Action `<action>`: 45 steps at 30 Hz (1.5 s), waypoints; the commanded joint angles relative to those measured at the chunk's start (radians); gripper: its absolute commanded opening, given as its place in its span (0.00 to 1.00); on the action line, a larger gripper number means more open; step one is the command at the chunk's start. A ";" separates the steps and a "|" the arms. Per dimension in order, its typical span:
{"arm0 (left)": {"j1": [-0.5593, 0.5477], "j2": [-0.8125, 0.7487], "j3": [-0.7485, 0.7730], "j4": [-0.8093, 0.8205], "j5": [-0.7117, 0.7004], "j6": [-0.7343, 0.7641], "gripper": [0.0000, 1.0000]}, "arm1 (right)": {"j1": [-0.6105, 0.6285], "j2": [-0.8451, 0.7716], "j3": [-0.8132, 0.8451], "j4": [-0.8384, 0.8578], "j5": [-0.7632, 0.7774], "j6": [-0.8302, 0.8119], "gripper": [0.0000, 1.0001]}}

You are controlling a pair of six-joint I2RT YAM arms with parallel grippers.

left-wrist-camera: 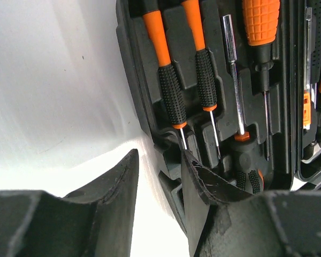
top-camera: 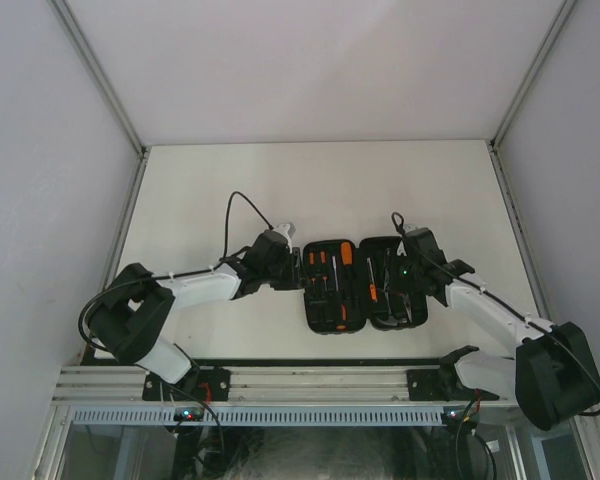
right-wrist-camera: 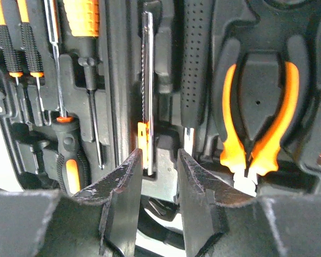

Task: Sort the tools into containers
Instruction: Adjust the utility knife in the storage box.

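The black tool case (top-camera: 330,322) lies open in the middle of the table. Thin orange-and-black screwdrivers (left-wrist-camera: 168,85) sit in its left half, and pliers (right-wrist-camera: 259,107) lie in the right half. My left gripper (left-wrist-camera: 159,152) straddles the case's left wall (left-wrist-camera: 131,80), one finger outside on the table side and one inside. It reaches in from the left (top-camera: 293,268). My right gripper (right-wrist-camera: 159,151) is over the right half (top-camera: 408,272). It is part open near the lower end of a tool whose dotted black handle runs up along its slot.
A thin metal tool with an orange end (right-wrist-camera: 147,80) lies beside the case's hinge. White table (top-camera: 200,200) surrounds the case, with enclosure walls on three sides. An aluminium rail (top-camera: 280,380) carries the arm bases at the near edge.
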 commanded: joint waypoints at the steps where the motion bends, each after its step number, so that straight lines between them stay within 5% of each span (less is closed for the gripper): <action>1: 0.013 -0.013 0.023 -0.062 -0.046 0.056 0.41 | -0.009 0.044 0.049 0.099 -0.072 -0.020 0.32; 45: 0.013 -0.009 0.014 -0.036 -0.007 0.040 0.39 | 0.088 0.277 0.165 0.057 0.053 -0.060 0.00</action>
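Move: The utility knife lies just ahead of my right hand: about 2 cm forward, 3 cm to its left and 3 cm below. The hammer handle is roughly 3 cm right of the knife and 2 cm farther out, the pliers some 7 cm right of the knife and 3 cm nearer me, and the orange screwdriver handle about 5 cm left of it and 5 cm farther out. From my left hand the knife is about 15 cm to the right, 1 cm ahead and 2 cm lower. I slide my right hand left, about 2 cm with a little forward, until it is over the knife. Then I carry it forward along the knife, some 3 cm forward in all, shutting my fingers from about a third open. Late on I sink most of the 2 cm down, bringing the closed tips onto the knife between its ends. My left hand stays still at the box's left wall. ##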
